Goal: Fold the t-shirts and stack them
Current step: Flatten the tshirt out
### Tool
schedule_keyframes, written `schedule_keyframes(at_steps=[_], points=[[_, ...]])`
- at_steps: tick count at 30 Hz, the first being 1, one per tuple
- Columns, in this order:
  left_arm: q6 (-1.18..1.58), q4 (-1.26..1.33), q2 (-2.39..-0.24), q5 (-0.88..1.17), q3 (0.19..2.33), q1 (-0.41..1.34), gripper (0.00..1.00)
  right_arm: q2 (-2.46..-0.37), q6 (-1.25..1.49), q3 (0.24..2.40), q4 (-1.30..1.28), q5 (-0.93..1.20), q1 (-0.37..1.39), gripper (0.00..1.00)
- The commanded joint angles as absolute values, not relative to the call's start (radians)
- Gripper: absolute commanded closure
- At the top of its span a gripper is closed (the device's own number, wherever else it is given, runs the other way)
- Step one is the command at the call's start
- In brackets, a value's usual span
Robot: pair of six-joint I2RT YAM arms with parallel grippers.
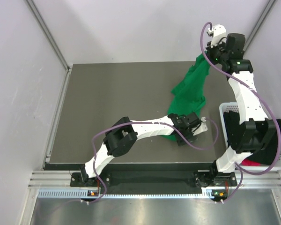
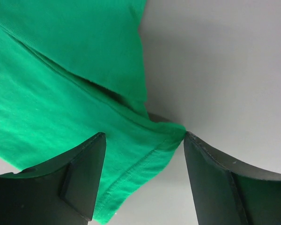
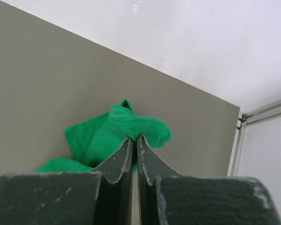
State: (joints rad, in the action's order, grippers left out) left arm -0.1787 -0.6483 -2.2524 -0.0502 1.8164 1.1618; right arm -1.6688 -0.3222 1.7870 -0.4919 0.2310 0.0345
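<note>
The green t-shirt hangs from my right gripper at the back right of the table, and its lower part rests bunched on the surface. In the right wrist view that gripper is shut on a stitched edge of the green t-shirt. My left gripper sits low at the shirt's near end. Its fingers stand wide apart, with a hemmed corner of the green t-shirt lying between them, not pinched. A black t-shirt and a red t-shirt lie bunched in a basket.
A white slotted basket stands at the table's right edge beside the right arm. The grey table top stretches to the left of the shirt. White walls and metal frame posts close in the back and sides.
</note>
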Motion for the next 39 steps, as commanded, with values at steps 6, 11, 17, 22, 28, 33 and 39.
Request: schedule_keyframes(at_steps=[6,11,17,22,28,33,39], points=[[-0.172,-0.689,-2.295,-0.117,1.902,1.189,0.54,-1.594,-0.322,1.760,-0.433,0.261,0.008,1.00],[-0.179,-0.670,-2.234,-0.164,1.846,1.190,1.00,-1.586,-0.322,1.752,-0.431,0.264,0.008,1.00],[-0.268,-0.603,-1.981,-0.331,1.668,1.183,1.00,-1.556,-0.318,1.753,-0.446,0.255,0.006,1.00],[-0.391,-0.563,-1.631,-0.407,1.499,1.080,1.00,-1.487,-0.313,1.767,-0.489,0.258,0.008,1.00],[-0.509,-0.670,-1.361,-0.161,1.412,0.767,1.00,-1.358,-0.307,1.675,-0.531,0.325,0.009,1.00],[-0.601,-0.788,-1.212,-0.138,1.368,0.695,1.00,-1.261,-0.319,1.553,-0.558,0.458,0.009,1.00],[-0.594,-0.873,-1.121,-0.043,1.221,0.667,1.00,-1.197,-0.348,1.405,-0.606,0.514,0.072,1.00]])
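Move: The t-shirt's near corner already lies between the left hand's open fingers, about 2 cm back of the hand point and 1 cm below it. From there the end held by the right hand is some 28 cm ahead, 13 cm to the right and 31 cm up; the table's near edge is straight back about 12 cm. From the right hand, the near corner lies roughly 30 cm back, 13 cm left and 32 cm down, and the laundry basket about 24 cm back, 25 cm right and 30 cm down. The left hand stays low at the table while its fingers close on the t-shirt's near corner, then carries it off to the left and up in one quick sweep of about 30 cm left and nearly as high, swinging forward and partly back again, the fingertips tipping some 30 degrees out forward and the height easing off at the end. The right hand keeps its shut pinch on the other end and, once the left is lifting, draws back roughly 14 cm, rising a little before sinking again and drifting left late on. ##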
